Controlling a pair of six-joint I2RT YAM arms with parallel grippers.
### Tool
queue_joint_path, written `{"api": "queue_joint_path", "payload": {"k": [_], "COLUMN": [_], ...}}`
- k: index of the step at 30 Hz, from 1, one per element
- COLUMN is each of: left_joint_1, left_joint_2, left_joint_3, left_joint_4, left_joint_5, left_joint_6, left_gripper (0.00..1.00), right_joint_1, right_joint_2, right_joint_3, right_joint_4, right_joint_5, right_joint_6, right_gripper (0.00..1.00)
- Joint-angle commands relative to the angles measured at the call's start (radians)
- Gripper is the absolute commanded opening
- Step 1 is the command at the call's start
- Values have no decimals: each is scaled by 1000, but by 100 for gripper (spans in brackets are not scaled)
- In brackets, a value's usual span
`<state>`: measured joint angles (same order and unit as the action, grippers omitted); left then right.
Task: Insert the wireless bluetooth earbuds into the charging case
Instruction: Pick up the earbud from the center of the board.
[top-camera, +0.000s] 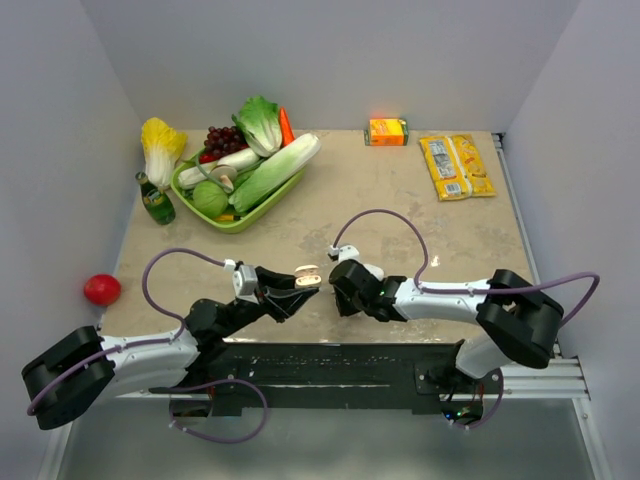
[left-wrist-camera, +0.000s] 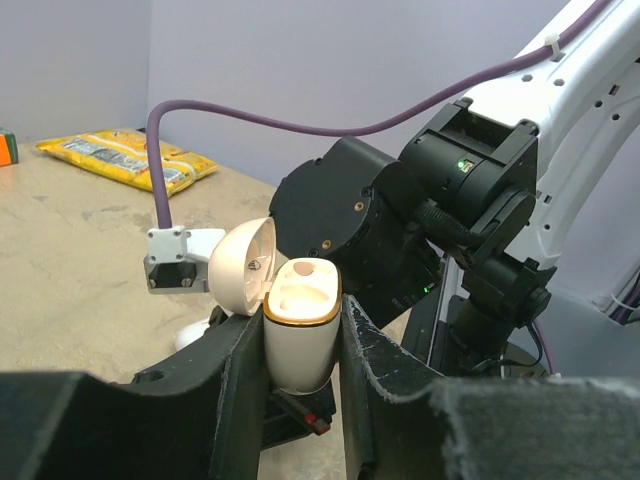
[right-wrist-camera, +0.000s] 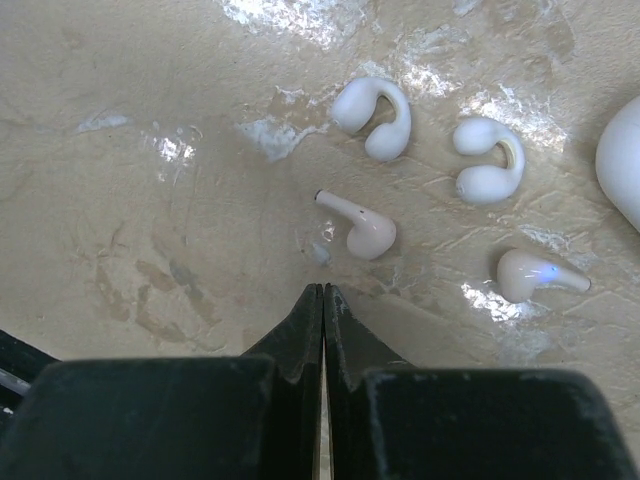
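Note:
My left gripper (left-wrist-camera: 300, 345) is shut on the charging case (left-wrist-camera: 298, 335), a cream-white case with a gold rim. It stands upright between the fingers (left-wrist-camera: 235, 370) with its lid (left-wrist-camera: 242, 265) hinged open to the left, and its wells look empty. From above, the case (top-camera: 308, 276) hangs over the table's front, close to the right wrist. My right gripper (right-wrist-camera: 322, 292) is shut on nothing, tips just above the table. One stemmed white earbud (right-wrist-camera: 360, 228) lies a little beyond the tips. A second earbud (right-wrist-camera: 535, 275) lies to the right.
Two hook-shaped white earpieces (right-wrist-camera: 375, 118) (right-wrist-camera: 488, 160) lie farther out, and a rounded white object (right-wrist-camera: 622, 160) sits at the right edge. A green tray (top-camera: 235, 220) of vegetables, a green bottle (top-camera: 155, 200), an orange carton (top-camera: 387, 131) and a yellow packet (top-camera: 456, 166) stand at the back. A red ball (top-camera: 101, 289) lies at the left.

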<state>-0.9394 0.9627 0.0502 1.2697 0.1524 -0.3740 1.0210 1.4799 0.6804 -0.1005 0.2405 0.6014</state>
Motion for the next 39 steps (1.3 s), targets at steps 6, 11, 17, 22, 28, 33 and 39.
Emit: {"api": "queue_joint_path", "payload": {"k": [6, 11, 17, 22, 28, 33, 39], "left_joint_1": [-6, -6, -6, -6, -6, -6, -6], "left_joint_2": [-15, -18, -25, -30, 4, 24, 25], "left_joint_3": [-185, -190, -196, -199, -199, -199, -200], "left_joint_4": [194, 195, 192, 186, 224, 238, 238], "left_joint_5": [-2, -2, -5, -11, -7, -1, -4], "left_joint_6": [29, 27, 29, 32, 29, 26, 27], "left_gripper": [0, 0, 0, 0, 0, 0, 0], "right_joint_1": [4, -2, -27, -76, -116, -118, -101], "right_joint_2": [28, 48, 71, 36, 23, -9, -157], "right_joint_3": [39, 41, 39, 19, 11, -4, -33], "right_joint_4": [-2, 15, 13, -14, -19, -7, 22], "right_joint_5": [62, 86, 98, 120, 121, 94, 71], "right_joint_6": [-6, -6, -8, -5, -18, -11, -44], "right_gripper": [0, 0, 0, 0, 0, 11, 27]}}
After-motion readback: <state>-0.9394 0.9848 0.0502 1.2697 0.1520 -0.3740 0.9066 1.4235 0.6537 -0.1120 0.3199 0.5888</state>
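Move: The near earbud lies about 3 cm ahead of my shut right fingers and 1 cm left, 1 cm below their tips. The blue-lit earbud is 6 cm ahead and 5 cm right. Two curled white earbuds lie 7 cm ahead, one 3 cm left, one 1 cm right; the closed white case is 11 cm ahead, 6 cm right. From my left hand the near earbud is roughly 5 cm ahead, 8 cm right, 20 cm down. Fingers still shut and low over the board, I sweep my right hand forward and right, about 5 cm in all, pushing the near earbud along and around while closing on the blue-lit one, turning some 10 degrees clockwise. Then I open the fingers by about a quarter, easing up 1.5 cm. My left hand keeps holding the open charging case nearly still. ##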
